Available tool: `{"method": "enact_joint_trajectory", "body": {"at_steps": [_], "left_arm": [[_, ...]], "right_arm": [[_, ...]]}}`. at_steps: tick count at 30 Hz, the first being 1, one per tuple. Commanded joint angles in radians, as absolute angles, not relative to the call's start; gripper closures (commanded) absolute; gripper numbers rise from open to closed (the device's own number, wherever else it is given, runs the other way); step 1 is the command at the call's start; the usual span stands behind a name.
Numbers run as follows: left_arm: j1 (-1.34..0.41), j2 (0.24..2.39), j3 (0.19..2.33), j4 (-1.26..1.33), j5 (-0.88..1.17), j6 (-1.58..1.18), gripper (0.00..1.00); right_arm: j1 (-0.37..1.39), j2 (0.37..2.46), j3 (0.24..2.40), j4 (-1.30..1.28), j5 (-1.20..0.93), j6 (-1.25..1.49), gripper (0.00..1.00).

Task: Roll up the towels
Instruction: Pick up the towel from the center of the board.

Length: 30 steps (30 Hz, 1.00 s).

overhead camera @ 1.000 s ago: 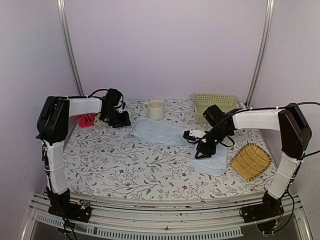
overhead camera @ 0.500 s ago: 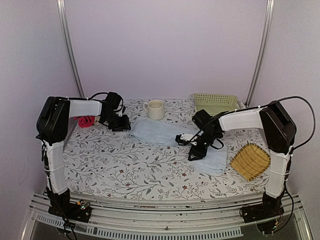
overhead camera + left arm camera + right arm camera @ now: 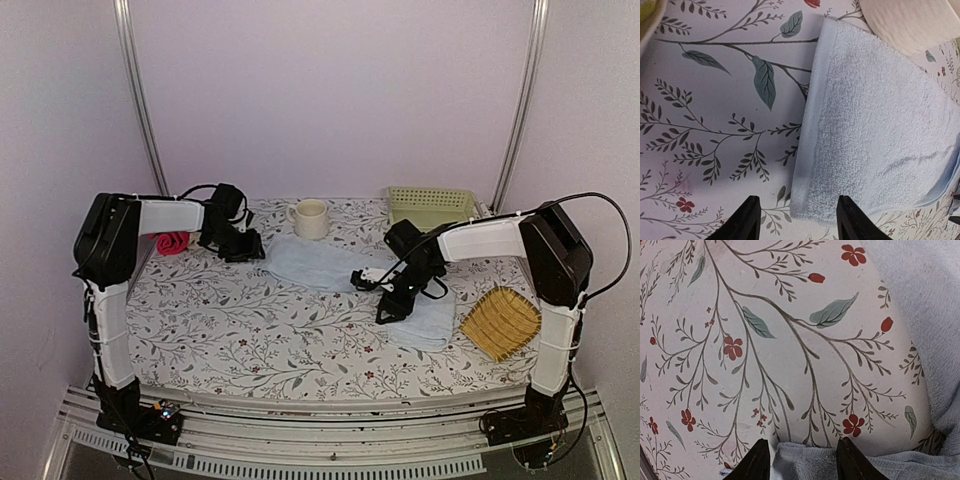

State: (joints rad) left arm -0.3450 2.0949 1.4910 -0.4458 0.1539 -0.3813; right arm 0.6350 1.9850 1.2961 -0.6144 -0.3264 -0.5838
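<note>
The long pale blue towel [image 3: 340,275] lies flat, running from near the mug toward the right front. My left gripper [image 3: 245,247] is at its far left end. In the left wrist view the blue towel [image 3: 875,125] has its corner between the open fingertips of the left gripper [image 3: 797,220], lying flat and unpinched. My right gripper [image 3: 388,308] hovers low over the towel's near edge. In the right wrist view a fold of towel [image 3: 810,462] sits between the open fingertips of the right gripper [image 3: 804,460]. A yellow-green and cream sliver [image 3: 647,15] shows at the frame corner.
A cream mug [image 3: 310,218] stands behind the towel, and a green basket [image 3: 430,205] is at the back right. The yellow woven tray [image 3: 500,322] lies at the right front. A red cloth bundle [image 3: 172,242] sits by the left arm.
My right gripper has moved left along the towel's near edge. The left gripper has edged right to the towel's corner and its jaws stand wider.
</note>
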Motion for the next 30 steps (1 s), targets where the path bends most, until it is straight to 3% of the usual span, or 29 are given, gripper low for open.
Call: {"method": "enact_joint_trajectory", "body": {"at_steps": [1,7,10,13,16,23,30], "left_arm": [[-0.356,2.140,1.534,-0.449,0.182,-0.379,0.47],[-0.360,2.184,1.556,-0.463,0.206,-0.391,0.51],[-0.367,2.200,1.572,-0.463,0.229,-0.388,0.58],[-0.372,2.198,1.583,-0.452,0.240,-0.387,0.74],[-0.379,2.175,1.589,-0.442,0.226,-0.394,1.00],[-0.379,2.039,1.556,-0.406,0.185,-0.399,1.00],[-0.378,1.765,1.557,-0.451,0.086,-0.391,1.00]], "right_arm": [[0.641,1.995,1.269,-0.632,-0.261,-0.568,0.53],[0.641,2.004,1.248,-0.622,-0.238,-0.562,0.62],[0.641,2.000,1.244,-0.620,-0.236,-0.561,0.71],[0.641,1.975,1.243,-0.615,-0.242,-0.562,0.87],[0.638,1.925,1.258,-0.625,-0.229,-0.569,0.97],[0.546,1.757,1.365,-0.696,-0.338,-0.569,0.98],[0.392,1.588,1.477,-0.710,-0.426,-0.566,0.98]]}}
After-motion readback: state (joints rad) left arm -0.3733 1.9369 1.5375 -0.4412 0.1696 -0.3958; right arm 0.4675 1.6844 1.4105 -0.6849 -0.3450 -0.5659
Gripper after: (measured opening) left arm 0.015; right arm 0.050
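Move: The light-blue towel's near left corner lies about 3 cm to the left hand's right, level with it fore and aft and some 3 cm below. The mug is some 8 cm ahead and 10 cm right, the yellow cloth about 6 cm ahead and 9 cm left. The right hand straddles the free edge of the towel's folded right part, about 1 cm ahead, 1 cm right and 1 cm below. From that hand the basket stands 24 cm ahead and 10 cm right, the woven mat 21 cm straight right. The left hand slips rightward nearly 3 cm while sinking about 2 cm, its half-open fingers shutting on the towel's near left corner, then rises to about 10 cm above where it began, fingertips tipping forward a little. The right hand creeps forward a centimetre, closes on the free edge of the towel's right part and then goes faster, some 16 cm up with a shorter swing forward and right towards the basket, its wrist tilting the fingertips outward. ##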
